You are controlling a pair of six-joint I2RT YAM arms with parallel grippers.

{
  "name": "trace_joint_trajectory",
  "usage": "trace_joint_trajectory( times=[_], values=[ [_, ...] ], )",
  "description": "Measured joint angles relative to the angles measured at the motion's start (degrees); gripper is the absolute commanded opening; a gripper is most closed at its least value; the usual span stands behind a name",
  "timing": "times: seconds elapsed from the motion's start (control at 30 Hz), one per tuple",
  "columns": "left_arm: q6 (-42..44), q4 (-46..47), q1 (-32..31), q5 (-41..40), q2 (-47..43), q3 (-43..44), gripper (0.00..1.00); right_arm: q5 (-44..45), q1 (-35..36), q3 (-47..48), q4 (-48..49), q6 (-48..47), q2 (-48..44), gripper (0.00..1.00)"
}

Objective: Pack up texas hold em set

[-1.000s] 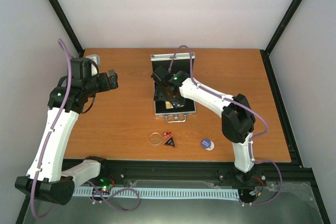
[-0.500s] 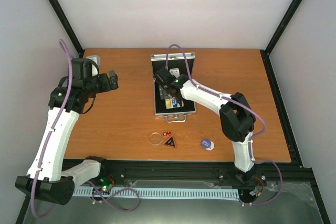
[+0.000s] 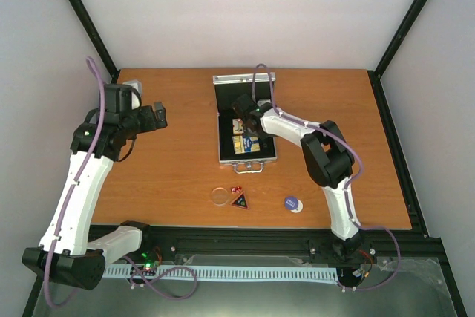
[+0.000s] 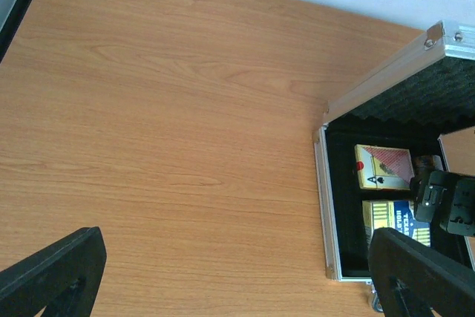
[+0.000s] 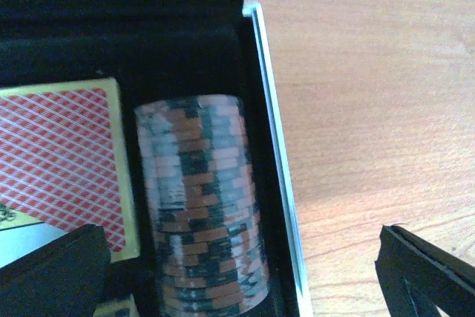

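Observation:
The silver case [image 3: 220, 139] lies open at mid-table, its lid [image 3: 243, 79] standing at the back. Inside lie a pink card deck [image 5: 59, 154], a blue-yellow deck [image 3: 247, 145] and a brown chip stack [image 5: 200, 206] on its side along the right wall [image 5: 278, 176]. My right gripper [image 5: 237, 287] hovers open over the chip stack, one finger on each side, touching nothing. My left gripper [image 4: 237, 287] hangs open above bare wood, left of the case [image 4: 320, 183]. In front of the case lie a clear disc [image 3: 220, 196], red dice [image 3: 235, 190], a black triangle [image 3: 240, 200] and a blue disc [image 3: 292, 203].
The case's handle [image 3: 250, 168] sticks out toward the loose pieces. Black frame posts [image 3: 390, 120] border the table at the right and at the back left. A grey-white fitting [image 3: 132, 85] stands at the back left corner by my left arm.
My right gripper has slid to the right over the case, uncovering the pink deck, and the arm has folded in. The left arm has barely moved.

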Motion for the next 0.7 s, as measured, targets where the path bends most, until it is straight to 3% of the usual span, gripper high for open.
trace_joint_trajectory(
  times=[0.4, 0.7],
  values=[
    [0.0, 0.1, 0.0, 0.0, 0.8, -0.9, 1.00, -2.8, -0.2, -14.9, 7.8, 3.5, -6.7, 1.00],
    [0.0, 0.2, 0.0, 0.0, 0.8, -2.5, 1.00, -3.3, 0.0, -17.2, 8.6, 1.3, -8.9, 1.00]
  ],
)
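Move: The Texas Hold'em box lies flat in the open case, its middle about 6 cm left of the right hand, 3 cm back and 3 cm lower. The chip stack is some 2 cm left and 4 cm ahead of that hand, the card deck about 8 cm left and 4 cm ahead, both roughly 3 cm lower. From the raised left hand the box lies around 9 cm ahead, 25 cm right and 27 cm below. Draw the right gripper back about 4 cm and 2 cm to the right, sinking roughly 2 cm into the case, with the fingers wide open and the wrist nearly steady; let the left finger push the Texas Hold'em box back towards the handle side, then ease to a stop. Meanwhile lower the empty left gripper about 2 cm, still open. ##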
